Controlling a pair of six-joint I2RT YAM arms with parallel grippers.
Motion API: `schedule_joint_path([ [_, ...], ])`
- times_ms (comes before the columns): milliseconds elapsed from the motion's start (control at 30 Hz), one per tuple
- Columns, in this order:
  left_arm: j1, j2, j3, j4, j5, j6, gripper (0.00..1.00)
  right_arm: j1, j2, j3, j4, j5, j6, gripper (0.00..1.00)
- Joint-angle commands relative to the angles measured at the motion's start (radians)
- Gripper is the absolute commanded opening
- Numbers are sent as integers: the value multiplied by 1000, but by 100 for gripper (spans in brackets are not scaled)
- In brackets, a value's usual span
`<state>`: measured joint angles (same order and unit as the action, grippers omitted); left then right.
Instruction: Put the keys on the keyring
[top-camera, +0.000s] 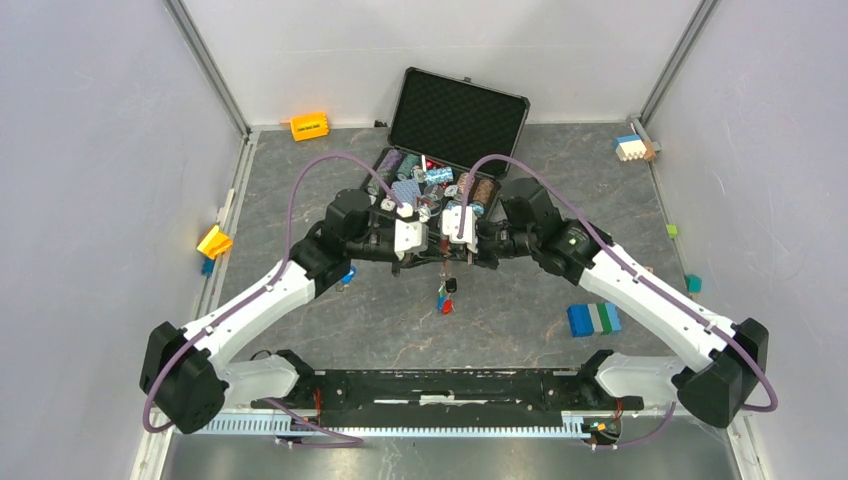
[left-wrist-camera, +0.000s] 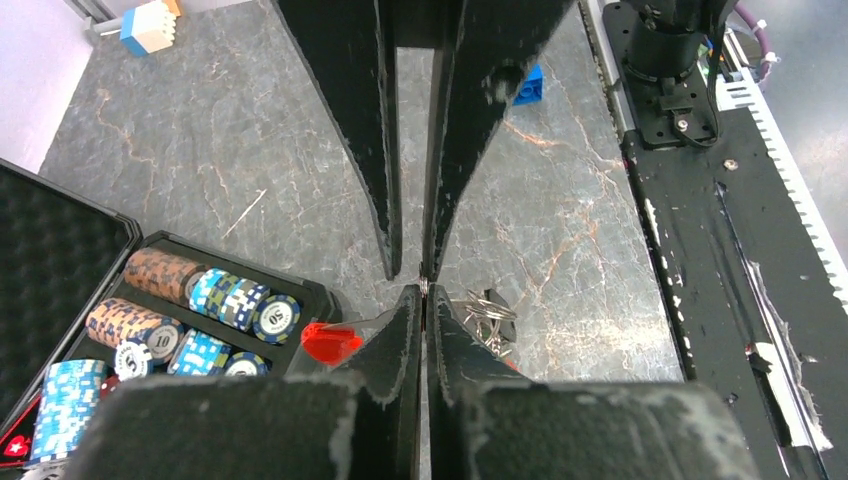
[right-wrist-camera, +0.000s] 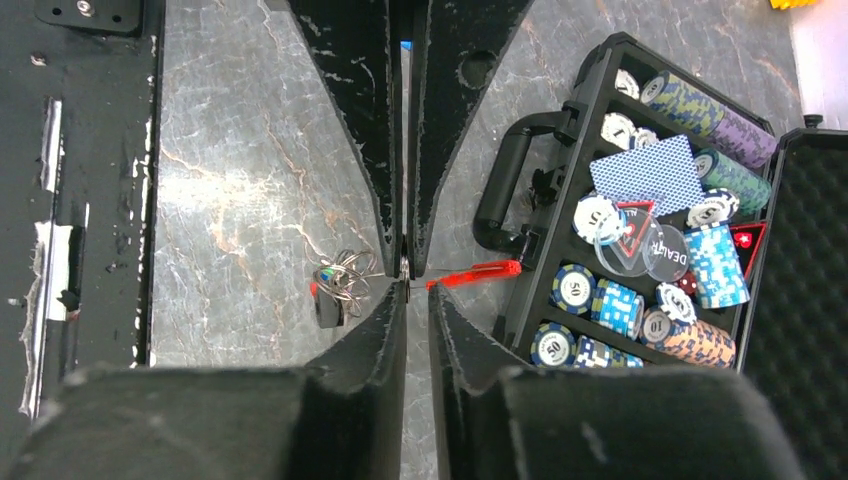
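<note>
Above the middle of the table my two grippers meet tip to tip. The left gripper is shut on the thin metal ring of the keyring, whose red fob sticks out sideways towards the case. In the right wrist view the fob lies right of the tips. My right gripper stands slightly open, a narrow gap between its fingers, right at the ring. The keys, a bunch with small rings and coloured caps, hang beneath the tips.
An open black case of poker chips and cards stands just behind the grippers. Toy blocks lie around: orange, yellow, blue-green-white, a small blue one. The black base rail runs along the near edge.
</note>
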<state>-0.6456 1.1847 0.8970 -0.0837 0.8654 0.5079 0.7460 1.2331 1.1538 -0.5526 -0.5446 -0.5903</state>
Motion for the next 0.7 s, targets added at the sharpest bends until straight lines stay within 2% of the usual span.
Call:
schedule_joint_path([
  [0, 6, -67, -83, 169, 54, -51, 2, 3, -86, -74, 143, -32, -20, 23],
  [100, 39, -106, -170, 329, 106, -149, 2, 3, -134, -145, 202, -101, -28, 34],
  [233, 92, -129, -316, 747, 166, -401, 2, -1, -156, -194, 252, -176, -12, 44],
  [300, 98, -129, -366, 893, 172, -482, 2, -9, -158, -205, 271, -198, -1, 45],
  [567, 97, -80, -454, 1207, 165, -721, 2, -19, -135, -194, 318, -249, 51, 44],
  [667, 94, -65, -461, 1253, 162, -758, 2, -19, -129, -195, 335, -273, 71, 40],
])
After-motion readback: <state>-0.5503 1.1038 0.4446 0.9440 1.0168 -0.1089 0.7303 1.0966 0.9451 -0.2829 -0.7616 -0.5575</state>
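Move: The keyring is already between the left fingertips, about 0 cm off, and roughly 1 cm to the right hand's left, level with it. From the left hand, the hanging keys are some 4 cm back and 7 cm below, neither left nor right; the chip case is about 19 cm ahead, 3 cm left and 21 cm below; the blue fob is about 4 cm ahead, 20 cm left and 23 cm below. Both hands draw back about 3 cm, left still pinching the keyring and tipping fingers up, right opening wider. ##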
